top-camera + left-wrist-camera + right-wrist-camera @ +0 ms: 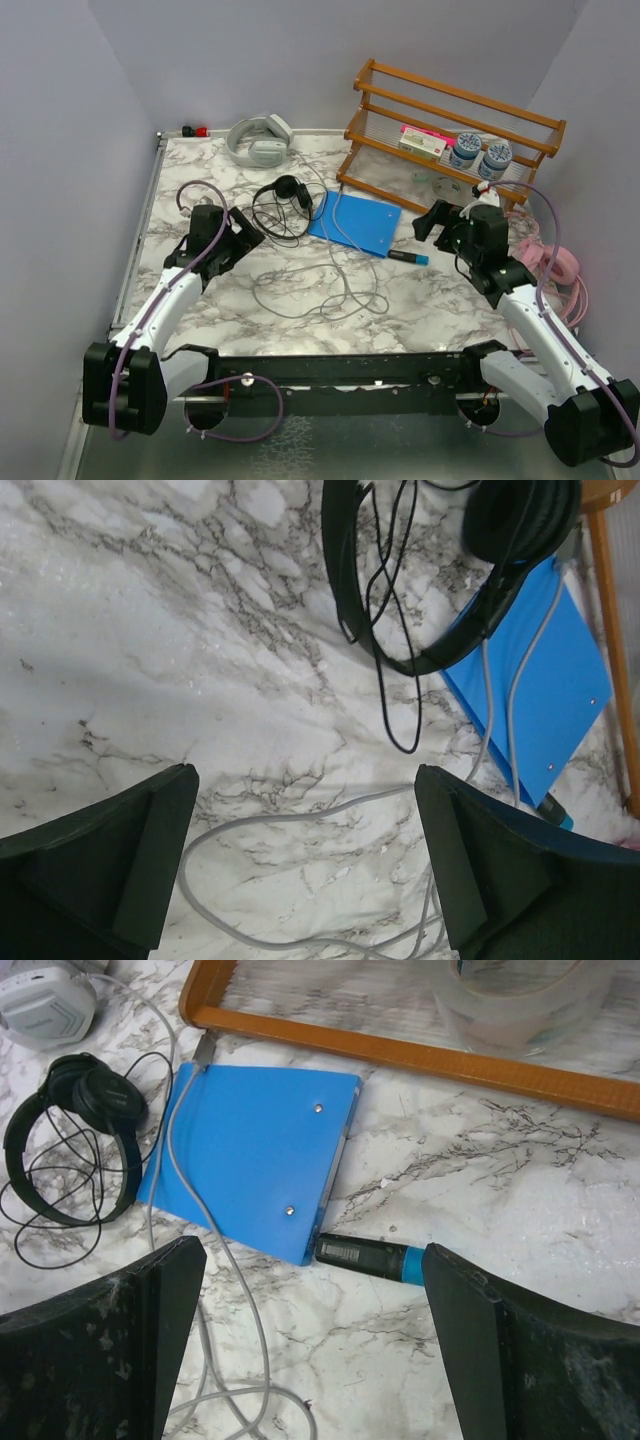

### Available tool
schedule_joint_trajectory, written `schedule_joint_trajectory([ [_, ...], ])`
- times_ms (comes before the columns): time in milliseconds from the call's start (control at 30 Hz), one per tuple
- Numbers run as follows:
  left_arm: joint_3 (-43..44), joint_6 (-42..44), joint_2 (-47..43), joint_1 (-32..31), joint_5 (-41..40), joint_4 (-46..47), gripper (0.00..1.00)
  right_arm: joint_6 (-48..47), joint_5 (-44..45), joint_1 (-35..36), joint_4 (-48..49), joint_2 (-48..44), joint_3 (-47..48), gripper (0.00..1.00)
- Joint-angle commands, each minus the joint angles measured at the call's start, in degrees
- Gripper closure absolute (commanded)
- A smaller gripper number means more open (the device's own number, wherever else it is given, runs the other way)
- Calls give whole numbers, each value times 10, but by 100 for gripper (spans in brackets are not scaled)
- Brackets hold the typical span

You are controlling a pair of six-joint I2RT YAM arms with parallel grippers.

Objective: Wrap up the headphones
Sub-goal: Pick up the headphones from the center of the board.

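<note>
The small black headphones [285,195] lie at mid-table with their thin cable looped around them; they also show in the left wrist view [500,590] and the right wrist view [75,1110]. At the back lie the grey-white headphones [257,140], whose grey cable [320,285] trails forward in loose loops. The pink headphones [545,262] rest at the right edge behind the right arm. My left gripper [243,240] stands open just left of the black pair, above a grey cable loop [300,815]. My right gripper [432,220] is open and empty.
A blue notebook [357,222] lies in the middle with the grey cable across it. A black marker with a blue end [365,1255] sits by its corner. A wooden rack [450,130] with jars, a box and a tape roll [520,1000] fills the back right.
</note>
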Motion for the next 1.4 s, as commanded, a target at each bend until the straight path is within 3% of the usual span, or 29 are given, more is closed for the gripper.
schedule_joint_trajectory([
  [0, 48, 9, 11, 1, -50, 39, 1, -16, -7, -2, 43, -6, -19, 0],
  [367, 90, -37, 76, 0, -59, 104, 12, -23, 3, 0, 43, -3, -21, 0],
  [600, 141, -54, 132, -1, -170, 68, 24, -21, 4, 3, 44, -1, -18, 0],
  [767, 196, -6, 202, 5, -182, 64, 28, -21, 14, 10, 39, 3, -14, 0],
  [900, 238, 86, 284, 2, -106, 96, 27, -24, 17, 21, 36, 10, -11, 0],
  [933, 257, 104, 308, 2, -98, 89, 31, -24, 20, 25, 33, 13, -11, 1],
  [1333, 381, 188, 457, -53, -257, 17, 41, -25, 27, 40, 15, 24, -3, 1],
  [1367, 389, 194, 468, -58, -273, 9, 48, -25, 27, 39, 15, 24, -4, 1],
])
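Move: The black headphones lie about 13 cm ahead of the left hand and 7 cm to its right, some 8 cm below. Around them, the white headphones sit roughly 31 cm ahead of that hand and 3 cm right, and the blue binder about 9 cm ahead and 26 cm right. The loop of grey cable lies some 9 cm back and 17 cm right. From the right hand, the black headphones are around 11 cm ahead and 35 cm left. The black headphones' band, on its left side, is what the left hand reaches for: it goes about 17 cm forward, arching up some 4 cm first, then dropping about 7 cm over the band. Late on, it rolls left side up by some 25 degrees while the open fingers narrow to just over half, one to each side of the band; no grip yet. ##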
